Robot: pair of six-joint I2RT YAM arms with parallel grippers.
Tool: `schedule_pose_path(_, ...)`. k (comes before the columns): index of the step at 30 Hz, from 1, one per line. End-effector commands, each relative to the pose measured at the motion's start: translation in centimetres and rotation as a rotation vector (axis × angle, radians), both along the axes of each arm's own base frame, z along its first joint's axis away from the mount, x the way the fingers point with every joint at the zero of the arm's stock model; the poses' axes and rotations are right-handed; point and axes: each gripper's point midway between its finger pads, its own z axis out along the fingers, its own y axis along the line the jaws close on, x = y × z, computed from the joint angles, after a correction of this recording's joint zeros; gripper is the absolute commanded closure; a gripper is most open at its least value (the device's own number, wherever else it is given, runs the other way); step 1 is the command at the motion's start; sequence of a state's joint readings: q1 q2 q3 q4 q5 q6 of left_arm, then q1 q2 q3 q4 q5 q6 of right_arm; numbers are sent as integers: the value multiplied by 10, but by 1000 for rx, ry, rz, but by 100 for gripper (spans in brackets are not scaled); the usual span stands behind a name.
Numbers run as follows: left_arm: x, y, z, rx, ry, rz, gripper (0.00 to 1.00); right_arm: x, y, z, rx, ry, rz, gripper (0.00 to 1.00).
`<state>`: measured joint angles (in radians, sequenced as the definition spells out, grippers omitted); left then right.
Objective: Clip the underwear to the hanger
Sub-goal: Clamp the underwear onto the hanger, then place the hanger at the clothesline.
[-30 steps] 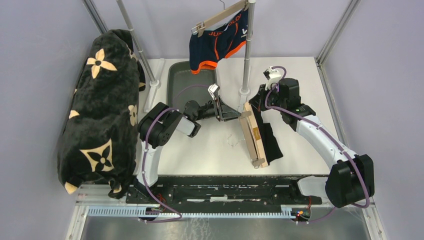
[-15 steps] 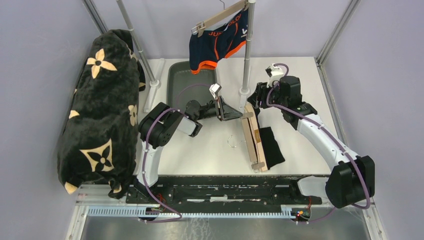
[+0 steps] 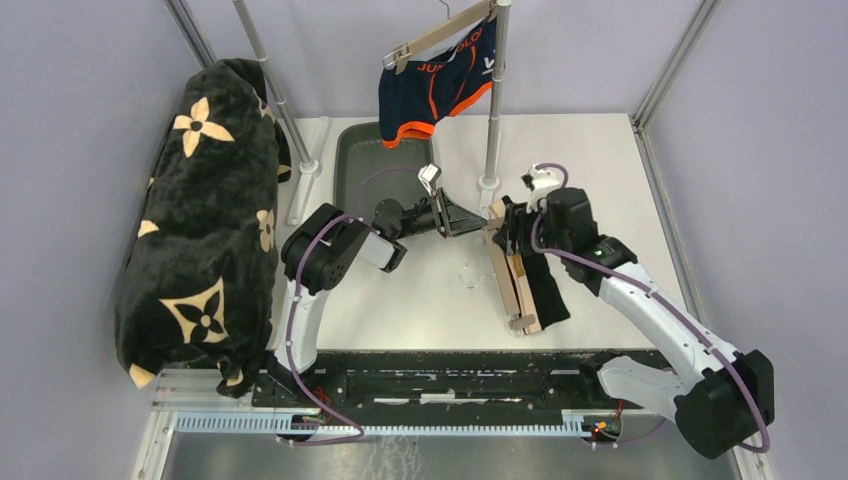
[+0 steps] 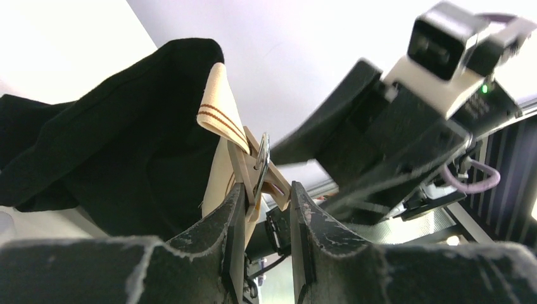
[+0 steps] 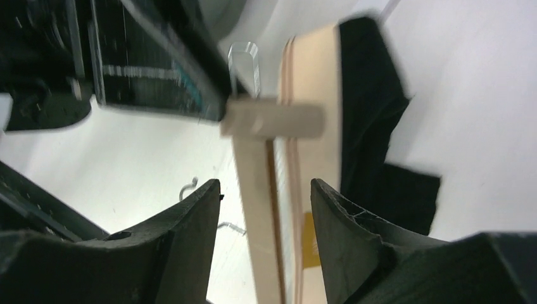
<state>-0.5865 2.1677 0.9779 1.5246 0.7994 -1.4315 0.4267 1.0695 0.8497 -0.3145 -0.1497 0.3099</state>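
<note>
A wooden hanger [image 3: 514, 272] is held up above the white table, with the black underwear [image 3: 548, 285] along its right side. My left gripper [image 3: 478, 222] reaches the hanger's far end. In the left wrist view my left gripper [image 4: 267, 187] is shut on the wooden clip [image 4: 258, 166], next to the underwear's tan waistband [image 4: 217, 107]. My right gripper [image 3: 505, 233] hovers over the same end. In the right wrist view my right gripper [image 5: 264, 183] stands open astride the hanger bar [image 5: 259, 190], touching nothing, with the underwear [image 5: 367, 120] to its right.
A second hanger with navy and orange underwear [image 3: 437, 82] hangs on the rack above the pole [image 3: 492, 110]. A grey bin [image 3: 372, 160] sits behind my left arm. A big black flowered bundle [image 3: 200, 210] fills the left side. The hanger's wire hook [image 3: 470, 276] sticks out above the table.
My right gripper has opened and slid nearer along the hanger. My left gripper has narrowed onto the far clip. The hanger and underwear shifted slightly.
</note>
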Motion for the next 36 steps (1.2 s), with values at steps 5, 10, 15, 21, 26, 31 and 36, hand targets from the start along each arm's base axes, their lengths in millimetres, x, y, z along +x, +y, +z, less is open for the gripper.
schedule_pose_path(5,25,-4,19,-51,-4,43,72,-25,12,-47,-151,54,0,36)
schedule_pose_path(10,28,-6,22,-49,0,42,71,-24,11,-58,-241,45,-27,36)
schedule_pose_path(15,26,-4,25,-49,4,47,71,-17,14,-58,-295,15,-52,35)
schedule_pose_path(21,24,-3,25,-49,10,50,71,-8,19,-58,-363,-15,-94,36)
schedule_pose_path(26,23,-2,28,-58,15,46,71,-2,19,-58,-395,-42,-153,45)
schedule_pose_path(31,23,-1,29,-62,16,47,71,1,19,-56,-397,-64,-197,57)
schedule_pose_path(36,23,-2,30,-66,19,50,68,1,14,-53,-404,-80,-227,70)
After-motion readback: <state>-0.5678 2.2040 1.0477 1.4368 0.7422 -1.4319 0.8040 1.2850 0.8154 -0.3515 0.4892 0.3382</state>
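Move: The hanger's middle lies about 4 cm back, 1 cm left and 9 cm below the right hand; the end clip, already held by the left hand, is 3 cm ahead, 3 cm left and 3 cm below. The black underwear lies along the hanger's right side, its middle about 6 cm right of the hanger's and 2 cm farther back. From the left hand the hanger's middle is about 7 cm back, 4 cm right and 7 cm below. Right hand drops 8 cm, rolling some 25 degrees, and closes astride the hanger bar; left eases its clip forward. ##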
